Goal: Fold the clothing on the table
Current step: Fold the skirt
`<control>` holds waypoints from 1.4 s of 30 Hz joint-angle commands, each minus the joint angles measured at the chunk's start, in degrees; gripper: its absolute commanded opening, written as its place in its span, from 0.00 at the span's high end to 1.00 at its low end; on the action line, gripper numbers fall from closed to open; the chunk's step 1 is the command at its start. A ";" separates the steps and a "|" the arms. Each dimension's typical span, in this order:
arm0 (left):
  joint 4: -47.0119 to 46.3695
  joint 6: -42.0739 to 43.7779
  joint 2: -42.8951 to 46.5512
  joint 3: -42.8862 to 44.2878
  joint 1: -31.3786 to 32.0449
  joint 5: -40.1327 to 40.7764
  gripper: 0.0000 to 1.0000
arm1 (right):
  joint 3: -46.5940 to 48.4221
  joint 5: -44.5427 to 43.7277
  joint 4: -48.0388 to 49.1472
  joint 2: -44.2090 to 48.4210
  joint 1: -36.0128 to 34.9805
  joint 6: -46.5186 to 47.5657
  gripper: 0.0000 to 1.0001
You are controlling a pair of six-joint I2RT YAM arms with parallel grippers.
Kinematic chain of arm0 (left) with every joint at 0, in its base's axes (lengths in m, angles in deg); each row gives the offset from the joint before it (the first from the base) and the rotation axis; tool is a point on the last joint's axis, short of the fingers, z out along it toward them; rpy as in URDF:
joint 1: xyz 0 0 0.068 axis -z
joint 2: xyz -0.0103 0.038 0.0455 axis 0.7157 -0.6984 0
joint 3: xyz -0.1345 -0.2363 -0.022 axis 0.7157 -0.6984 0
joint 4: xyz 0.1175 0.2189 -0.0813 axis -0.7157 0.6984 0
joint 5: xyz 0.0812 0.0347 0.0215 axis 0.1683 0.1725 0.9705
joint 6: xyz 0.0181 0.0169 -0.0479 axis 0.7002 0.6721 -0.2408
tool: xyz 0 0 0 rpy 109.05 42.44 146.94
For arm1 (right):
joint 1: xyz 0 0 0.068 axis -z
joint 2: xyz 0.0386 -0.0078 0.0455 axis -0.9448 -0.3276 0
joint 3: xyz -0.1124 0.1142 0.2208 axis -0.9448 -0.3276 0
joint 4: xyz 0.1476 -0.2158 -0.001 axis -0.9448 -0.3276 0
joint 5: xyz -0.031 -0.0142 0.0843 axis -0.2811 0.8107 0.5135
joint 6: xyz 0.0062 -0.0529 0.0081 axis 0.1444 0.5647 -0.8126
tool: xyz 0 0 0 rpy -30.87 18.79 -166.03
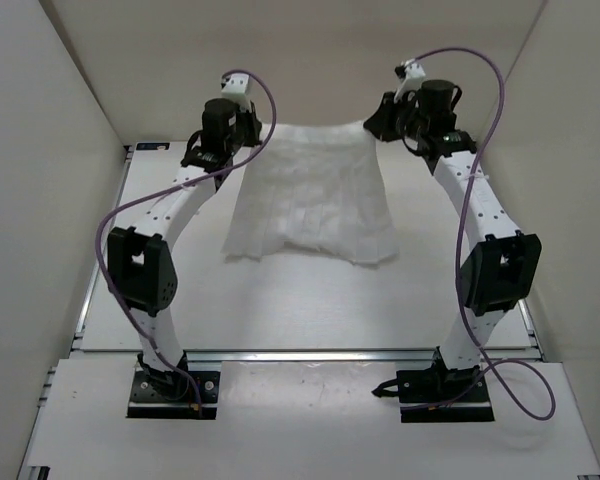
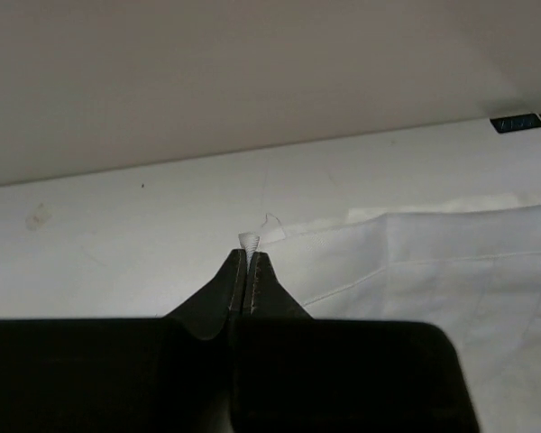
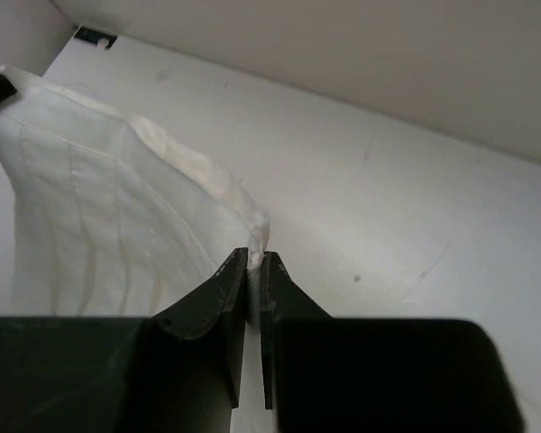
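Note:
The clothing (image 1: 315,195) is a thin white creased garment, its far edge lifted and stretched between both arms while its near hem lies on the table (image 1: 310,305). My left gripper (image 2: 250,255) is shut on the garment's far left corner; a small tuft of cloth pokes out above its tips, and the clothing (image 2: 433,280) spreads away to the right. My right gripper (image 3: 256,257) is shut on the far right corner, with the clothing (image 3: 90,225) hanging away to the left. From above, the left gripper (image 1: 242,128) and right gripper (image 1: 377,122) sit at the two far corners.
White walls (image 1: 50,170) close in the table on the left, right and back. A metal rail (image 1: 310,353) runs across the near edge by the arm bases. A purple cable (image 1: 485,90) loops above the right arm.

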 commanded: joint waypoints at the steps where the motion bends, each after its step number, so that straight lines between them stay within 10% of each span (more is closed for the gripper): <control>1: -1.09 0.18 -2.43 14.25 -0.81 -0.27 1.00 | 14.60 -1.57 1.30 -1.85 2.35 3.49 1.00; 6: -0.65 4.57 1.15 11.15 1.90 2.71 1.00 | 11.14 -2.27 2.10 1.73 2.00 4.28 1.00; 14: -4.95 1.68 20.90 -25.29 6.74 5.96 1.00 | -39.19 -1.04 17.66 25.62 -0.29 -2.39 0.99; 22: 6.64 -8.77 41.40 -50.03 15.01 8.59 1.00 | -60.85 -4.40 10.96 45.68 -9.69 -11.51 1.00; 30: 5.16 -3.96 32.29 -45.40 5.78 6.22 1.00 | -60.62 -0.51 18.27 34.46 -5.91 -12.78 1.00; 42: -4.61 -2.53 -5.04 -17.83 4.20 5.53 1.00 | -42.78 2.03 22.40 9.33 2.61 -9.08 1.00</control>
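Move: Each hand already grips a top corner of the skirt's waistband, held well off the table. From the left hand, the hem's left corner is about 19 cm back, 9 cm left and 25 cm below; the waistband's middle is some 13 cm right, roughly level with it. From the right hand, the hem's right corner is about 18 cm back, 9 cm right and 27 cm below. Pinching the waistband, both hands flick up, swing down and back some 27 cm, then forward 13 toward the hem. ##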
